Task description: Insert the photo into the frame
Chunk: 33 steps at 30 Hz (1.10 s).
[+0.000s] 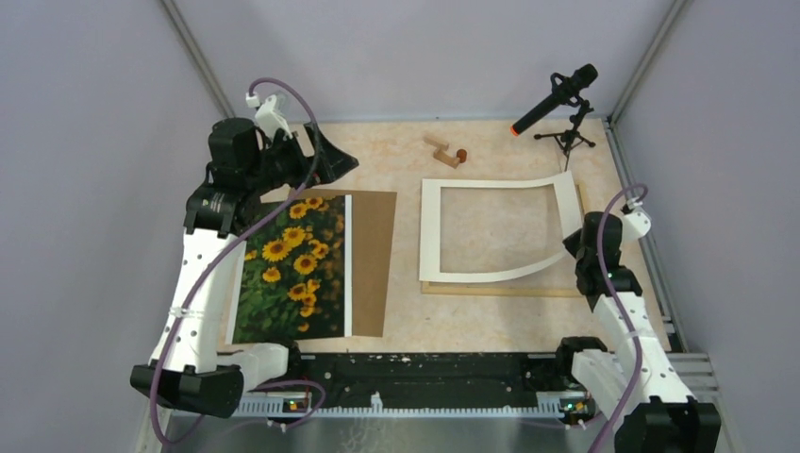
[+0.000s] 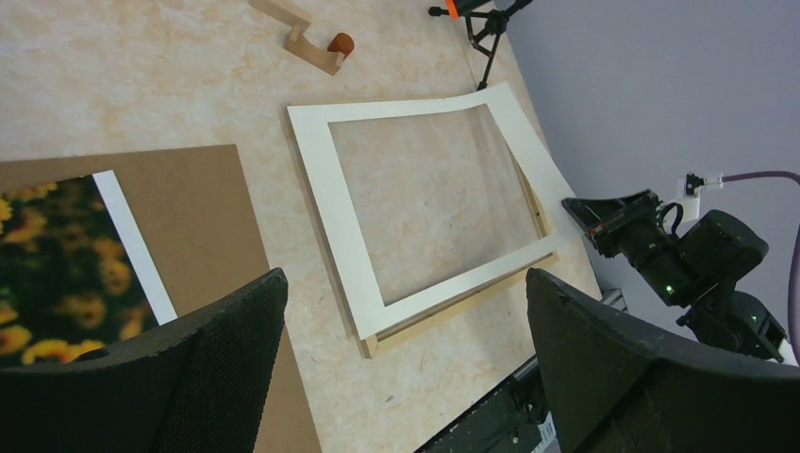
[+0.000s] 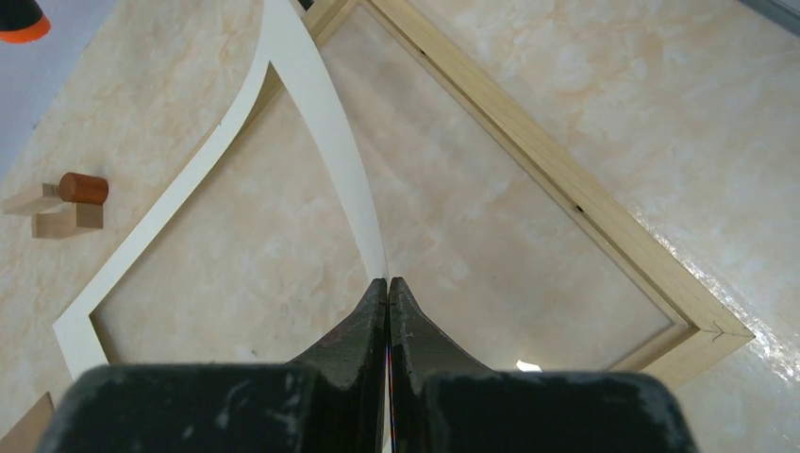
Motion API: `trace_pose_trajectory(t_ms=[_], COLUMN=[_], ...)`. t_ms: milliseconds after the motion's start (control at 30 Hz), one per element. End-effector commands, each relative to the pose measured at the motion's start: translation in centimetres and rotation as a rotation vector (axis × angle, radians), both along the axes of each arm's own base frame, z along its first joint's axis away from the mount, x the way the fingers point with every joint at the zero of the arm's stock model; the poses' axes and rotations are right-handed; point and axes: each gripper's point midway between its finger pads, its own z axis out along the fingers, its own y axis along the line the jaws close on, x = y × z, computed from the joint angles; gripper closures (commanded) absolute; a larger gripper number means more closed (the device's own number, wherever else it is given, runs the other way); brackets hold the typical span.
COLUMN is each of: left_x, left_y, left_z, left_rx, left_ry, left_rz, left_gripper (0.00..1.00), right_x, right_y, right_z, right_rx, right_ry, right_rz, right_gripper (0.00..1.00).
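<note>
The photo point(image 1: 292, 269), sunflowers on dark green, lies flat at the left on a brown backing board point(image 1: 373, 255); its corner shows in the left wrist view point(image 2: 57, 274). My left gripper point(image 1: 323, 159) hovers open past the photo's far edge, fingers wide apart point(image 2: 406, 279) with nothing between them. The frame point(image 1: 500, 289) lies on the right of the table, its pale wooden rails plain in both wrist views point(image 2: 462, 307) point(image 3: 566, 179). A white mat border point(image 1: 429, 236) rests on it. My right gripper point(image 1: 572, 239) is shut point(image 3: 388, 280) on the mat's right strip point(image 3: 321, 123), which curves up off the frame.
Small wooden blocks point(image 1: 443, 151) with a red-brown knob lie at the back centre. A microphone on a tripod point(image 1: 557, 99) stands at the back right. Grey walls close in on both sides. The black base rail runs along the near edge.
</note>
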Motion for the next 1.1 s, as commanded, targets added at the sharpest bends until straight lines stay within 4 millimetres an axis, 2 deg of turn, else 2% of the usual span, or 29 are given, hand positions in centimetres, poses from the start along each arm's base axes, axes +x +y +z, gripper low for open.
trace_pose_trajectory(t_ms=[0,267,467,633,733,1067], left_x=[-0.1,0.3,0.6,0.9,1.0,1.0], left_y=[-1.3,-2.8,-3.3,-3.5,-3.6,-3.6], left_z=[1.1,-1.9,-2.9,-3.4,-3.7,-4.4], left_rx=[-0.008,0.005,0.013,0.017,0.018,0.032], left_ry=[-0.085,-0.027,-0.008,0.006,0.012,0.018], left_rz=[-0.050,-0.098,-0.115,-0.117,-0.119,-0.121], left_gripper=[0.01,0.01,0.01,0.01,0.01,0.01], right_x=[1.1,1.5,3.0,3.1,2.4,1.6], right_y=[-1.3,-2.9,-0.6,0.6,0.5,1.0], right_z=[2.0,2.0,0.8,-0.1,-0.3,1.8], right_rx=[-0.061,-0.094,-0.041,0.031,0.048,0.012], right_ry=[-0.051,-0.020,-0.012,-0.035,-0.027,0.022], right_rz=[-0.002,0.111,0.318,0.337,0.310,0.377], right_gripper=[1.00,1.00,1.00,1.00,1.00,1.00])
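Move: The white mat, still pinched on its right strip near the near-right corner, is being taken over the wooden frame, whose middle lies some 14 cm left and 8 cm ahead of the right hand, about 12 cm below. The frame's right rail is roughly 10 cm right and 8 cm ahead; the wood blocks lie some 33 cm ahead and 26 cm left. From the left hand the frame's middle is about 39 cm right, 6 cm ahead and 37 cm below, the photo 16 cm left and 4 cm back. The mat, kept pinched in the shut right fingers above the frame, is tugged about 3 cm right, then brought back left nearly 4 cm while the right hand eases forward, dips some 2 cm and rises again, turning nearly 20 degrees counter-clockwise. Meanwhile the open left hand sinks some 5 cm and moves about 3 cm right, towards the frame, touching nothing. ##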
